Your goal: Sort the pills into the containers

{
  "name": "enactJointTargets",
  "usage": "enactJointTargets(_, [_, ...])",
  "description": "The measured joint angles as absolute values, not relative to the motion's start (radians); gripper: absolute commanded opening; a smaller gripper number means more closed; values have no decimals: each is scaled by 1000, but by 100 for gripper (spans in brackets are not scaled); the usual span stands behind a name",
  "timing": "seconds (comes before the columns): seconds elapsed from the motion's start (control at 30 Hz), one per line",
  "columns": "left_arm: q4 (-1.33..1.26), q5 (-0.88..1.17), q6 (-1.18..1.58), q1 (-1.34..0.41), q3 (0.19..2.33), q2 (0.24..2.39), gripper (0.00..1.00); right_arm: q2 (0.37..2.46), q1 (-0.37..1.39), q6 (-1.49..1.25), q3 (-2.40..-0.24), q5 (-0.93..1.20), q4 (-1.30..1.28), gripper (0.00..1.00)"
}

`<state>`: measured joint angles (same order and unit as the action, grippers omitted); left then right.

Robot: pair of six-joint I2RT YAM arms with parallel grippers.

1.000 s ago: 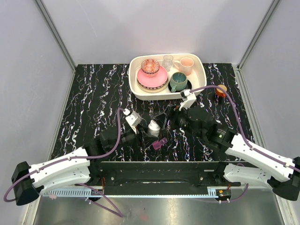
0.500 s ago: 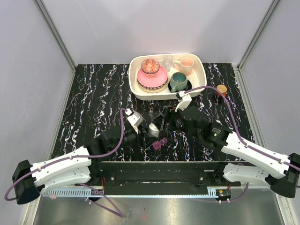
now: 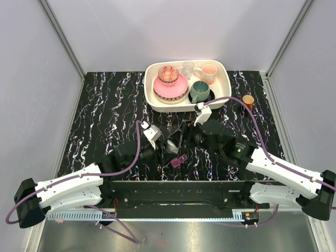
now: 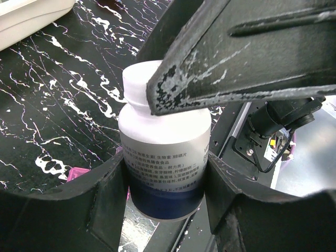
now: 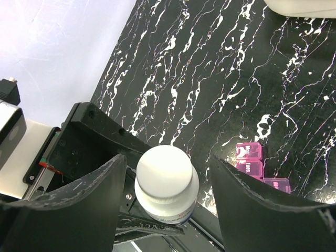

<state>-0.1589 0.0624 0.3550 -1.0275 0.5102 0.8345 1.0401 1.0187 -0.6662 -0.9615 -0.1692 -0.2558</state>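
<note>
A white bottle (image 4: 165, 142) with a white cap (image 5: 164, 168) and a blue band at its base stands upright in my left gripper (image 4: 165, 181), whose jaws are shut on its body. My right gripper (image 5: 167, 169) straddles the cap from above, open, with a gap on each side. In the top view the bottle (image 3: 172, 145) sits between both grippers at the table's middle front. The magenta pill box (image 3: 179, 159) lies just in front of it, its compartments (image 5: 251, 160) lidded. No pills show.
A cream tray (image 3: 227, 80) of plates, a teal mug and cups stands at the back centre. A small brown jar with an orange lid (image 3: 248, 101) stands to its right. The tray's corner (image 4: 31, 16) shows at the left wrist view's top left.
My right gripper has moved left over the bottle's cap and its jaws have narrowed. The left gripper keeps its hold on the bottle, shifted slightly right.
</note>
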Motion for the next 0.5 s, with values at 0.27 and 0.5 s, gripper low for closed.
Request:
enactJointTargets(0.27, [-159,62,355,-1028,511,834,0,1050,1019,-675,-962,-159,-255,53])
enactJointTargets(0.5, [-159,62,355,-1028,511,834,0,1050,1019,-677,-961,-156,-252,16])
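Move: The bottle's white cap sits between the right hand's open fingers, about 1 cm below its hand point. The bottle's body, held by the left hand, is roughly 5 cm under the right hand and 2 cm back. The pink pill organizer lies on the table, some 24 cm below, 1 cm back and 3 cm to the right. From the left hand the cap is about 5 cm up and 2 cm ahead. Staying almost in place, with under 1 cm of settling to the left and down, the right hand closes its fingers from about two-thirds open to roughly two-fifths. They come in on the white cap from both sides and pinch it, grip effort rising at the end. The left hand holds still and keeps its grip on the bottle's body. ##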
